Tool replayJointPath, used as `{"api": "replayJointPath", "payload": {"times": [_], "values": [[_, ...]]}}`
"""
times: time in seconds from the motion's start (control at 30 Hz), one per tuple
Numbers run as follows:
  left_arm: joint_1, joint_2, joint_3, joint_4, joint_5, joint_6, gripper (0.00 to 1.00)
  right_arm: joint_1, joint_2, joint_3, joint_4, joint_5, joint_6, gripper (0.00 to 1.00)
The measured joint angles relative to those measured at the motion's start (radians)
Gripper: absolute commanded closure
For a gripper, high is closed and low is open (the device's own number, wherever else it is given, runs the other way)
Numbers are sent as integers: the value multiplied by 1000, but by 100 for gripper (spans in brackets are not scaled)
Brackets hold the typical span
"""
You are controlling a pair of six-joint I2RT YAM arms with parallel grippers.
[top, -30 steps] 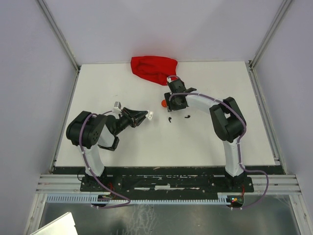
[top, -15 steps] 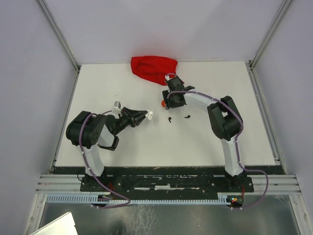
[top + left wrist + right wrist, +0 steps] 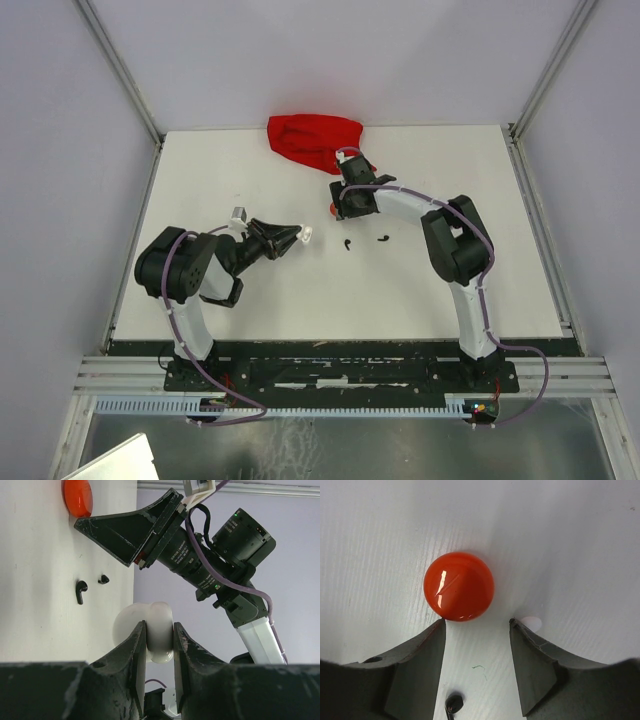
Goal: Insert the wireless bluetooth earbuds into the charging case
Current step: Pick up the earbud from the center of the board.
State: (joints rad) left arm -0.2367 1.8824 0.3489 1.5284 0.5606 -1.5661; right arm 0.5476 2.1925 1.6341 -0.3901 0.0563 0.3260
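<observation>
My left gripper [image 3: 159,625] is shut on a white round charging case [image 3: 161,645], held off the table; from above the gripper [image 3: 297,238] and the case [image 3: 307,236] sit left of centre. An orange-red round case [image 3: 458,586] lies on the table just beyond the tips of my open right gripper [image 3: 477,623], touching or nearly touching the left fingertip [image 3: 439,627]. It also shows from above [image 3: 332,211] beside the right gripper [image 3: 340,205]. Two black earbuds [image 3: 346,244] [image 3: 383,238] lie near it on the table. The left wrist view shows both earbuds [image 3: 81,591] [image 3: 103,579].
A red cloth pouch [image 3: 312,140] lies at the far edge of the white table [image 3: 420,290], just behind the right wrist. One black earbud [image 3: 453,703] lies in the open, in front of the right gripper. A small pale spot [image 3: 532,624] sits by the right fingertip.
The right gripper has shifted slightly toward the far left, closer to the red pouch. The left arm and the white case have not moved.
</observation>
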Motion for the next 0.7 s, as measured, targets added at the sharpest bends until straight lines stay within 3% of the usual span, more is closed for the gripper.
{"api": "replayJointPath", "payload": {"times": [0.37,0.7], "values": [[0,0,0,0,0,0,97,0,-91,-97,51,5,-35,39],[0,0,0,0,0,0,97,-8,-99,12,-76,83,-81,45]]}}
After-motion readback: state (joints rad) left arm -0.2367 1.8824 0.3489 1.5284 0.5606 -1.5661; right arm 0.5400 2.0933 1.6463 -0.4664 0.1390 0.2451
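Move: The white earbud lies on the board some 3 cm to the right of my right hand and 1 cm ahead, just below fingertip height. The red case is about 5 cm to the left of that earbud and 1 cm farther out; one black earbud lies roughly 6 cm back and 1 cm right of my right hand, the other about 5 cm back and 7 cm right. From my left hand the white earbud is about 11 cm ahead, 10 cm right and 10 cm below. I lift my right hand clear of the board beside the red case: first a short draw back of about 1 cm, then up some 4.5 cm while swinging about 2 cm to the right, so that the gap between my open fingers comes nearly over the white earbud. The hand tips up slightly, with nothing gripped. My left hand stays still and keeps holding the white case. ##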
